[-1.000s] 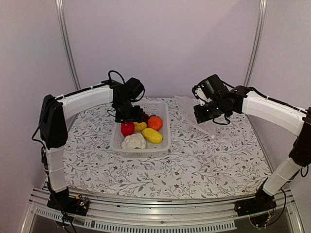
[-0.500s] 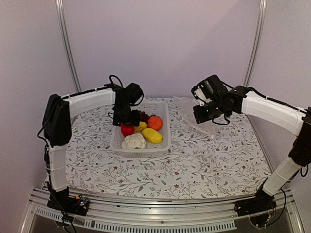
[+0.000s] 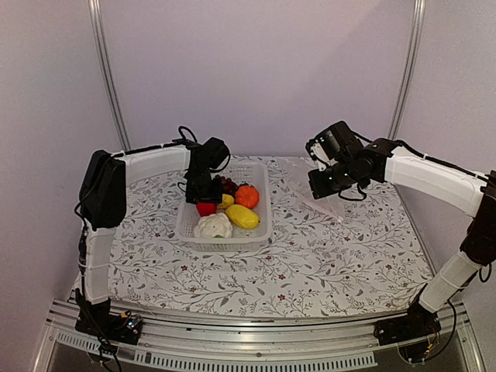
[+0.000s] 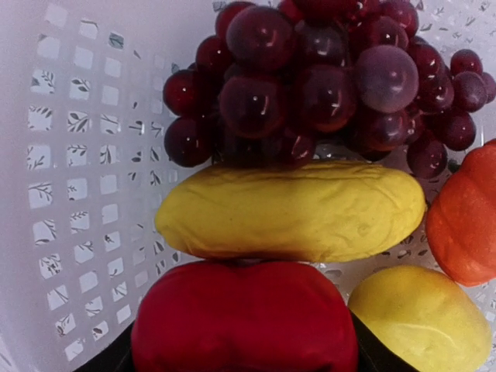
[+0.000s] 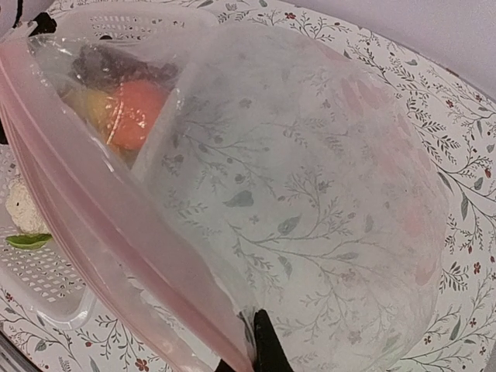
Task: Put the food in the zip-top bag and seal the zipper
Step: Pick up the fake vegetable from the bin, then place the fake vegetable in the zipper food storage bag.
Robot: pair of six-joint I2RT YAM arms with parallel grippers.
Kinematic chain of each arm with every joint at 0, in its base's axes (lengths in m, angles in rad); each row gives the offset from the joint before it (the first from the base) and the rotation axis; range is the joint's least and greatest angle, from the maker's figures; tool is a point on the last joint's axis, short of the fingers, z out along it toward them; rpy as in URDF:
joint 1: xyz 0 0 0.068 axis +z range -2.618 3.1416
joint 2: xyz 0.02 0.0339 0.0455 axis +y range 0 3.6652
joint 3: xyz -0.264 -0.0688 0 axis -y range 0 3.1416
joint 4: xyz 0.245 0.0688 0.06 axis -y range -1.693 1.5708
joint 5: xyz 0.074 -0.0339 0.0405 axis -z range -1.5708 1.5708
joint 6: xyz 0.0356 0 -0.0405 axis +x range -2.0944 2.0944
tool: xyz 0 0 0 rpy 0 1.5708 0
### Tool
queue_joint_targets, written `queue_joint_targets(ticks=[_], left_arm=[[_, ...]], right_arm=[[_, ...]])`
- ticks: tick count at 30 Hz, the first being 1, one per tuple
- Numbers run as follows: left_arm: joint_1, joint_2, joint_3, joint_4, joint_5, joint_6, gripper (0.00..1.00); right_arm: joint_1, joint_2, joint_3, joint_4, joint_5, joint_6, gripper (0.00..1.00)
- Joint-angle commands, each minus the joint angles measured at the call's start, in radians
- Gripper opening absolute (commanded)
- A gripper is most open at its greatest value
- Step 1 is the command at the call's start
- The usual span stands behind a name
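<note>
The food lies in a white perforated basket (image 3: pixel 263 194): a red pepper (image 3: pixel 206 208), purple grapes (image 3: pixel 229 185), an orange fruit (image 3: pixel 247 196), a yellow piece (image 3: pixel 242 216) and a white cauliflower (image 3: pixel 213 226). My left gripper (image 3: pixel 203 198) reaches down into the basket. In the left wrist view the red pepper (image 4: pixel 244 318) fills the gap between the dark fingers (image 4: pixel 372 360), which press on both its sides. My right gripper (image 3: pixel 322 184) is shut on the mouth edge of the zip-top bag (image 5: pixel 310 194) and holds it up right of the basket. The pinkish zipper (image 5: pixel 101 217) runs along that edge.
Beyond the red pepper in the left wrist view lie a yellow piece (image 4: pixel 291 211), the grapes (image 4: pixel 310 77), the orange fruit (image 4: pixel 469 225) and a second yellow piece (image 4: pixel 422 318). The floral tablecloth (image 3: pixel 294 263) covers the table, and grey walls close it in behind.
My left gripper has sunk a little onto the red pepper and its jaws have narrowed around it. The right arm and the bag have stayed where they were.
</note>
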Motion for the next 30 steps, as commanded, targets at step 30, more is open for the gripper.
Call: queue_joint_targets(ticks=[30], left_arm=[[-0.142,-0.372,-0.139,0.8,0.614,0.072,0.28]], right_arm=[[-0.034,0.179,0.284,-0.055,-0.17,0.047,0.0]])
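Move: The red pepper is already between the left fingers, in the basket; the bag's mouth, held by the right hand, lies about 21 cm to the left hand's right, 2 cm back and 11 cm higher. Around the pepper, the small yellow squash sits 5 cm ahead and 2 cm right, the cauliflower 6 cm back and 2 cm right, the pumpkin 4 cm ahead and 10 cm right. From the right hand the pepper is some 24 cm left, 7 cm ahead and 14 cm below. The red pepper stays gripped by the left fingers as the hand lifts it nearly straight up out of the basket, then carries it right towards the bag's mouth: about 27 cm up, 16 cm right and slightly back, the downward fingers swinging some 60 degrees to point out towards the right. Late on, the right hand, keeping its pinch on the bag, brings it about 5 cm left and forward, rising slightly. ##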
